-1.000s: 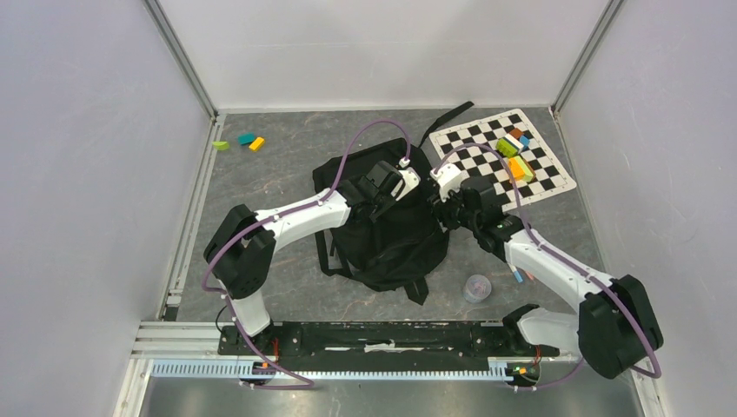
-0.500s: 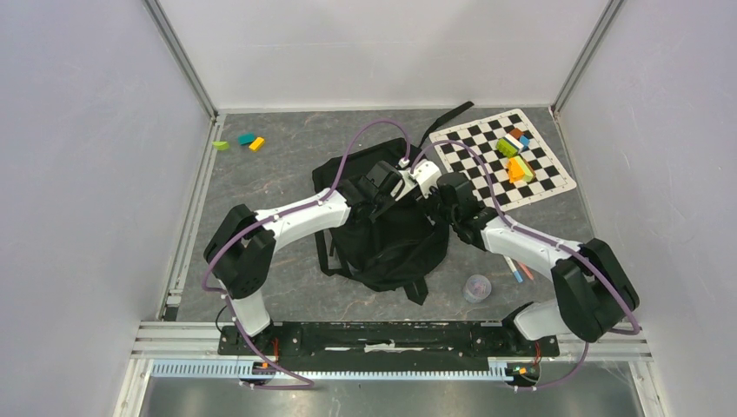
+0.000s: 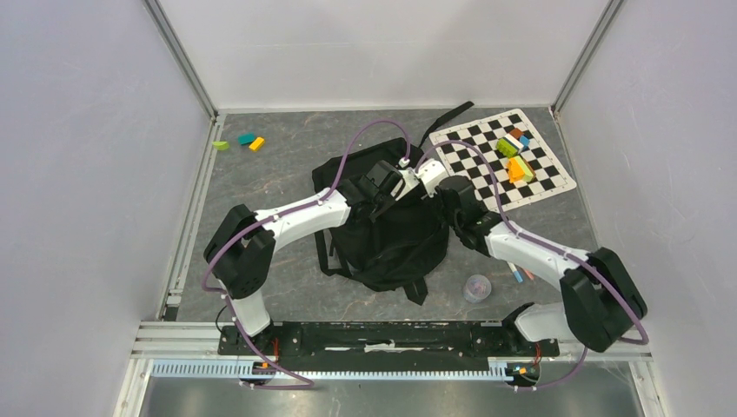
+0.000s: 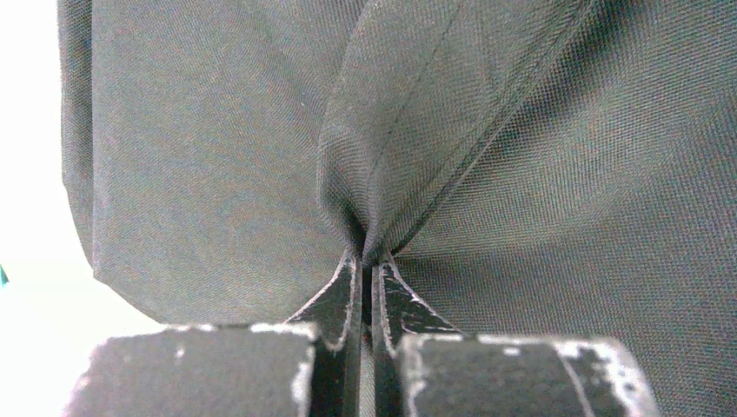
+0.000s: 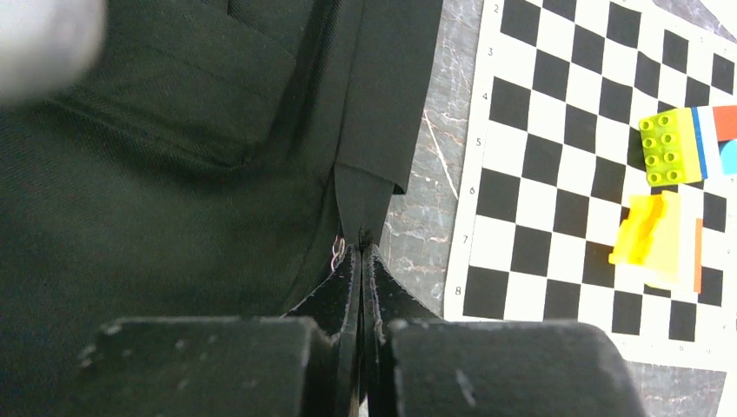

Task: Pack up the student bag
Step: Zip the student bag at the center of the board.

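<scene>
The student bag (image 3: 391, 239), black soft fabric, lies in the middle of the table. My left gripper (image 3: 401, 185) is over its upper part. In the left wrist view this gripper (image 4: 366, 256) is shut on a pinched fold of the bag's fabric (image 4: 217, 156). My right gripper (image 3: 439, 196) is at the bag's upper right edge. In the right wrist view the right gripper (image 5: 358, 246) is shut on a narrow black tab (image 5: 362, 198) at the bag's (image 5: 156, 174) edge, next to a small metal ring.
A black-and-white checkered mat (image 3: 487, 155) lies at the back right with coloured blocks (image 3: 514, 156) on it, among them a green one (image 5: 665, 149) and a yellow one (image 5: 647, 230). More blocks (image 3: 243, 141) lie at the back left. A clear cup (image 3: 477, 287) and pens (image 3: 519, 274) sit by the right arm.
My right arm has shifted a little at the bag's right edge and its jaws have closed on the tab there. The left gripper has kept its hold on the fabric.
</scene>
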Motion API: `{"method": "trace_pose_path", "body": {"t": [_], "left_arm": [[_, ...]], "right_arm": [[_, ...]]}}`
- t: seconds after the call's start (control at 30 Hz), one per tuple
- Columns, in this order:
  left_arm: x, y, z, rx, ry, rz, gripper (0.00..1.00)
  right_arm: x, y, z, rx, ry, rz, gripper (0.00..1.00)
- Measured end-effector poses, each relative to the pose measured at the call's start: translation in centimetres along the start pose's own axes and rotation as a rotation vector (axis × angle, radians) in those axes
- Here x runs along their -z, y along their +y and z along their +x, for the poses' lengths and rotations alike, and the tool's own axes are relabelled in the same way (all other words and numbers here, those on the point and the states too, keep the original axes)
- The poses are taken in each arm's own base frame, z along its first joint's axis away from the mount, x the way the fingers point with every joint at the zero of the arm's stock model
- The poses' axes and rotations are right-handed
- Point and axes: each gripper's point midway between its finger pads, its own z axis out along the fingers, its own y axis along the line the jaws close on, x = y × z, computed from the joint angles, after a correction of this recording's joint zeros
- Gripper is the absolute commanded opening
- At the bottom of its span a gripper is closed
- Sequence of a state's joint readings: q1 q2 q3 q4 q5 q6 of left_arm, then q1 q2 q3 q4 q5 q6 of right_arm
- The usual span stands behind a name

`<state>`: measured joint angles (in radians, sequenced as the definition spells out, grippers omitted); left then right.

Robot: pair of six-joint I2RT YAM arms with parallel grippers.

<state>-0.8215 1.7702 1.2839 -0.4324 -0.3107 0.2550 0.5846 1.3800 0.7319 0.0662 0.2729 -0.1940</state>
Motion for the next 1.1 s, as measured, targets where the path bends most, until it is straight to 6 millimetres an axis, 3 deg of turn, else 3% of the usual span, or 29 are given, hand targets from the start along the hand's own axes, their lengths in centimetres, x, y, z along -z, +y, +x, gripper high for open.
{"method": "trace_pose_path", "body": {"t": [0.37, 0.63, 0.8, 0.9, 0.93, 1.03, 1.1], "left_arm": [[0.1, -0.1, -0.2, 0.018, 0.017, 0.005, 0.02], [0.0, -0.6, -0.3, 0.061, 0.022, 0.028, 0.02], [0.1, -1.0, -0.3, 0.101, 0.026, 0.046, 0.04], [0.2, -1.3, -0.2, 0.123, 0.030, 0.060, 0.16], [0.2, -1.4, -0.2, 0.130, 0.031, 0.064, 0.25], [0.4, -1.8, -0.3, 0.153, 0.036, 0.084, 0.66], [0.5, -2.2, -0.4, 0.173, 0.034, 0.097, 0.81]], "right_arm": [[4.3, 0.1, 0.7, -0.064, -0.032, -0.039, 0.00], [6.2, 2.2, 2.7, -0.093, 0.017, -0.136, 0.00], [7.8, 3.5, 2.8, -0.163, -0.004, -0.197, 0.00], [8.8, 4.1, 2.2, -0.226, -0.031, -0.232, 0.00], [9.1, 4.3, 2.0, -0.250, -0.043, -0.243, 0.00], [9.7, 4.5, 1.6, -0.298, -0.061, -0.258, 0.00], [9.9, 4.7, 1.7, -0.324, -0.065, -0.266, 0.00]]}}
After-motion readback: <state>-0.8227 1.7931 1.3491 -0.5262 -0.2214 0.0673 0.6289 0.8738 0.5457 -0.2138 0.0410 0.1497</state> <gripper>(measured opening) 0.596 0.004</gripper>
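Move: The right fingers already hold the bag's zipper pull, and its track runs on to the near right corner of the bag, some 14 cm back, 2 cm to the right and 5 cm lower. The left fingers' pinch on the bag cloth is about 12 cm to the left and 1 cm nearer; the chessboard's middle lies some 8 cm ahead and 16 cm to the right, and the plastic cup about 22 cm back and 11 cm to the right. From the left hand the pull is about 12 cm to the right and 1 cm ahead. Keeping its shut fingers on the zipper pull, the right hand draws it back about 11 cm along the bag's right edge towards the near right corner, rising a little, dipping and rising again, bowing slightly right before coming back left, while the wrist rolls some 20 degrees, left side up. The left hand first keeps its pinch on the bag cloth almost in place, then eases back and left by about 2 cm, tipping a little, and at the very end opens its fingers and lets the cloth go. ##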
